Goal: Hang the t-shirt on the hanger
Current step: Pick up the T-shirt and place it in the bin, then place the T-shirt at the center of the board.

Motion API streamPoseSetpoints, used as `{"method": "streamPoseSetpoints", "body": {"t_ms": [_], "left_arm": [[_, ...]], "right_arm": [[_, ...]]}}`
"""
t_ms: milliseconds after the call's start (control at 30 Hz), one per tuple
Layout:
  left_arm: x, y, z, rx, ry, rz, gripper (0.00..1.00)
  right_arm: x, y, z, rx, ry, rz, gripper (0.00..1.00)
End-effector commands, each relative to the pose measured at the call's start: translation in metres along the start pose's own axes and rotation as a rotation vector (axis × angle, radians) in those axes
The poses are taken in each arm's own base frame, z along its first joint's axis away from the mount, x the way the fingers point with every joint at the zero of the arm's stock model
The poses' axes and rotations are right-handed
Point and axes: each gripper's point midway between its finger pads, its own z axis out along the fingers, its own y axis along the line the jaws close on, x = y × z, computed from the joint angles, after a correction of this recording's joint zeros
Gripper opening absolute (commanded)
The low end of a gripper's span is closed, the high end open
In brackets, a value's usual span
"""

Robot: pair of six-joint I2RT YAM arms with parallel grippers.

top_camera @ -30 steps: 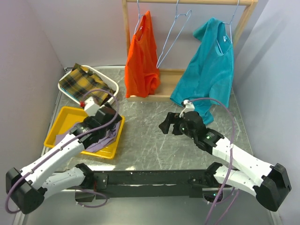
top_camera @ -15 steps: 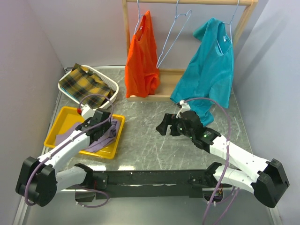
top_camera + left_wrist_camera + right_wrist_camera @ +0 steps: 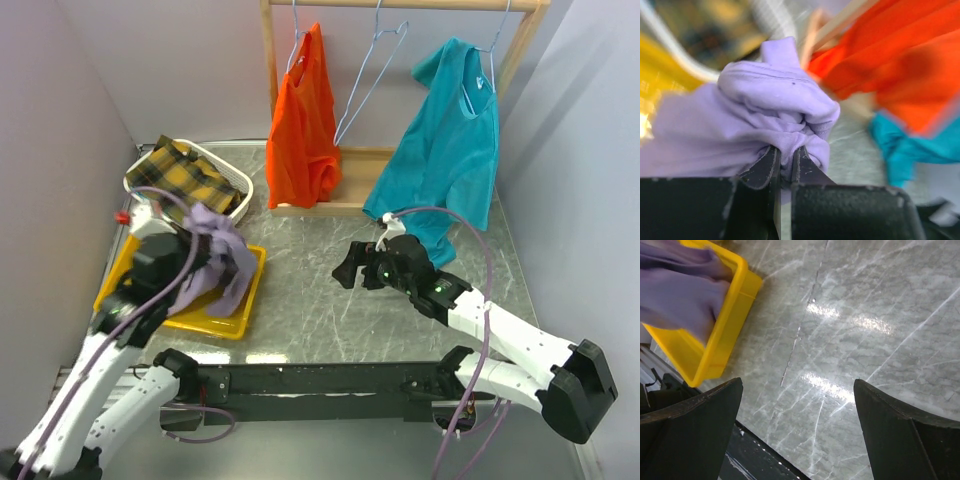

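Observation:
My left gripper (image 3: 196, 243) is shut on a bunch of the lavender t-shirt (image 3: 222, 258) and holds it lifted above the yellow tray (image 3: 222, 325); its lower part still drapes into the tray. In the left wrist view the cloth (image 3: 775, 105) is pinched between my gripper's (image 3: 785, 156) closed jaws. The empty blue-silver wire hanger (image 3: 372, 78) hangs on the wooden rail at the back, between the orange garment and the teal t-shirt. My right gripper (image 3: 357, 268) is open and empty above the table's middle; in its wrist view the gripper (image 3: 797, 407) has its jaws wide apart.
An orange garment (image 3: 303, 125) and a teal t-shirt (image 3: 447, 140) hang on the wooden rack (image 3: 340, 190) at the back. A white basket (image 3: 235, 180) with plaid cloth stands back left. The yellow tray's corner shows in the right wrist view (image 3: 715, 357).
My left gripper has closed on the lavender t-shirt and lifted it up out of the tray. The right arm has shifted slightly left.

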Motion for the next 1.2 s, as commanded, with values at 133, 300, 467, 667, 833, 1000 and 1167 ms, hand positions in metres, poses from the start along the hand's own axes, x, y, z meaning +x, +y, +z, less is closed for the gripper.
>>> {"method": "streamPoseSetpoints", "body": {"t_ms": [133,300,467,667,833,1000,1167], "left_arm": [[-0.089,-0.097,-0.09,0.373,-0.065,0.199,0.01],[-0.105,-0.132,-0.119,0.531,-0.059,0.231,0.01],[-0.091,-0.173,-0.146,0.773,0.053,0.3,0.01],[-0.068,-0.189,-0.147,0.908,0.152,0.335,0.01],[-0.062,-0.198,-0.153,0.986,0.175,0.349,0.01],[-0.054,-0.201,-0.149,1.0,0.202,0.35,0.01],[-0.05,-0.208,-0.148,1.004,0.218,0.361,0.01]], "right_arm": [[-0.06,0.043,-0.026,-0.097,-0.146,-0.043,1.0],[-0.07,0.053,-0.039,-0.131,-0.182,-0.038,1.0],[-0.077,0.056,-0.05,-0.14,-0.209,-0.042,1.0],[-0.083,0.05,-0.061,-0.105,-0.245,-0.028,1.0],[-0.071,0.061,-0.057,-0.206,-0.236,0.019,1.0],[-0.052,0.076,-0.044,-0.364,-0.213,0.05,0.99],[-0.055,0.09,-0.035,-0.43,-0.198,0.092,0.96]]}}
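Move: The left hand already grips the lilac t-shirt and is taking it to the open right gripper, about 28 cm to its right, 3 cm back and 10 cm lower. The yellow bin's middle is some 9 cm left, 2 cm back and 20 cm below the left hand, and the orange shirt hangs roughly 22 cm ahead and 19 cm right. From the right hand, the lilac t-shirt is about 25 cm left and 3 cm ahead, near its height. Keeping the t-shirt pinched, the left hand goes steeply up about 19 cm, then swings right and somewhat back, turning some 55 degrees clockwise with fingers tilting up, to face the right gripper. The right hand, fingers still wide open, rises about 9 cm, then eases down and left towards the hanging cloth, rolling its left side up; touch there can't be told. ##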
